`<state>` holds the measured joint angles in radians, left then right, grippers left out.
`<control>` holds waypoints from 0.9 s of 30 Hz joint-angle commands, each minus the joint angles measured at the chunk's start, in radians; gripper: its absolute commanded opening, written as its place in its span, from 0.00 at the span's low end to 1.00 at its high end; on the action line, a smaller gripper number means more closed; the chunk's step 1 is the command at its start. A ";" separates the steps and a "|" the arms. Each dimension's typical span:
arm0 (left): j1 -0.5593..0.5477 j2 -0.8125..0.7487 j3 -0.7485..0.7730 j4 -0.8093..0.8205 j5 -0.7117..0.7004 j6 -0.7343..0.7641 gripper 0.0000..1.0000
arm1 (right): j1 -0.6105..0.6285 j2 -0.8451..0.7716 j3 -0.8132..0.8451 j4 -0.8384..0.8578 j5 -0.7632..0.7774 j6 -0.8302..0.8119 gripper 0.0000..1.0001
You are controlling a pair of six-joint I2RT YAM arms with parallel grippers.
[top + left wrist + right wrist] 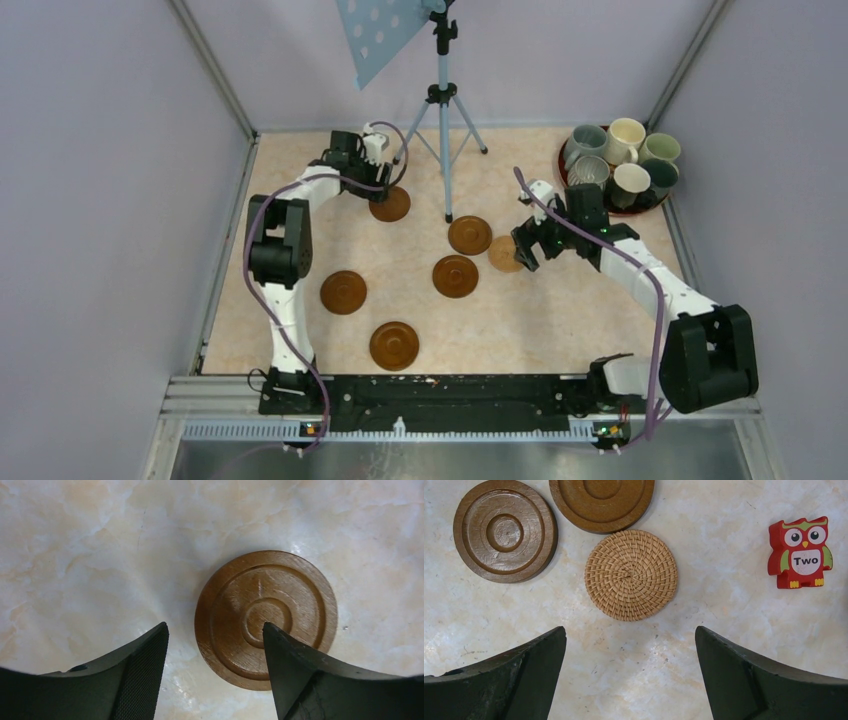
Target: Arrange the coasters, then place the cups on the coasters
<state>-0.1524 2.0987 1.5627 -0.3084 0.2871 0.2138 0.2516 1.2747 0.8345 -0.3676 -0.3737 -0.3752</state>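
Five wooden coasters lie on the table: one at the back (390,204), two in the middle (469,235) (455,276), two nearer the front (343,292) (394,345). A woven coaster (505,253) lies beside the middle pair. My left gripper (215,630) hangs open low over the back coaster (266,619), its right finger (300,675) over the disc's centre ring and its left finger over bare table. My right gripper (631,632) is open just short of the woven coaster (631,575). Several cups (620,160) stand on a red tray (566,182) at the back right.
A tripod (441,95) stands at the back centre, one foot (448,215) close to the middle coasters. A red owl block (800,552) marked "Two" stands to the right of the woven coaster. Grey walls enclose the table on three sides.
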 commanded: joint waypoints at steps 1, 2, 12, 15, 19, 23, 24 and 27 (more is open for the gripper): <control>-0.003 0.044 0.048 0.029 -0.059 0.000 0.73 | 0.000 0.011 0.046 0.003 0.005 -0.017 0.98; -0.003 0.052 0.052 0.021 -0.064 0.005 0.72 | 0.000 0.012 0.046 0.004 0.007 -0.017 0.98; 0.096 0.076 0.065 -0.034 -0.167 -0.006 0.50 | 0.001 0.014 0.046 0.005 0.010 -0.018 0.98; 0.175 0.086 0.092 -0.057 -0.161 0.002 0.47 | 0.001 0.013 0.047 0.004 0.009 -0.018 0.98; 0.281 0.114 0.145 -0.083 -0.158 0.015 0.45 | 0.000 0.012 0.048 0.004 0.007 -0.018 0.98; 0.343 0.148 0.183 -0.098 -0.162 0.034 0.44 | 0.001 0.012 0.047 0.003 0.010 -0.020 0.98; 0.351 0.153 0.183 -0.099 -0.158 0.039 0.44 | 0.001 0.013 0.048 0.003 0.011 -0.021 0.98; 0.364 0.155 0.177 -0.101 -0.152 0.047 0.44 | 0.001 0.016 0.049 0.003 0.013 -0.022 0.98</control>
<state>0.2214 2.2307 1.7256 -0.3744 0.1593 0.2153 0.2516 1.2877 0.8345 -0.3679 -0.3607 -0.3840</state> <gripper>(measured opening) 0.447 0.982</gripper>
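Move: The wooden coaster lies just under the left hand, its middle about 3 cm to the right, 1 cm back and 3 cm below. The tripod's left foot stands some 10 cm ahead and 5 cm right of the hand; its near foot is 19 cm right and 4 cm back. Another coaster, the left-side one, lies about 10 cm left and 25 cm back. From the right hand, the wooden coaster is some 36 cm left, 17 cm ahead and 8 cm below. The left hand first sinks about 2 cm onto the wooden coaster while its still partly open fingers narrow, one fingertip coming down at the coaster's left rim and the other on its top near the centre ring. Keeping low and holding it pinched that way, the hand then drags the coaster some 22 cm to the left towards the table's left edge, speeding up, drifting slightly forward and swinging about 25 degrees counter-clockwise. ##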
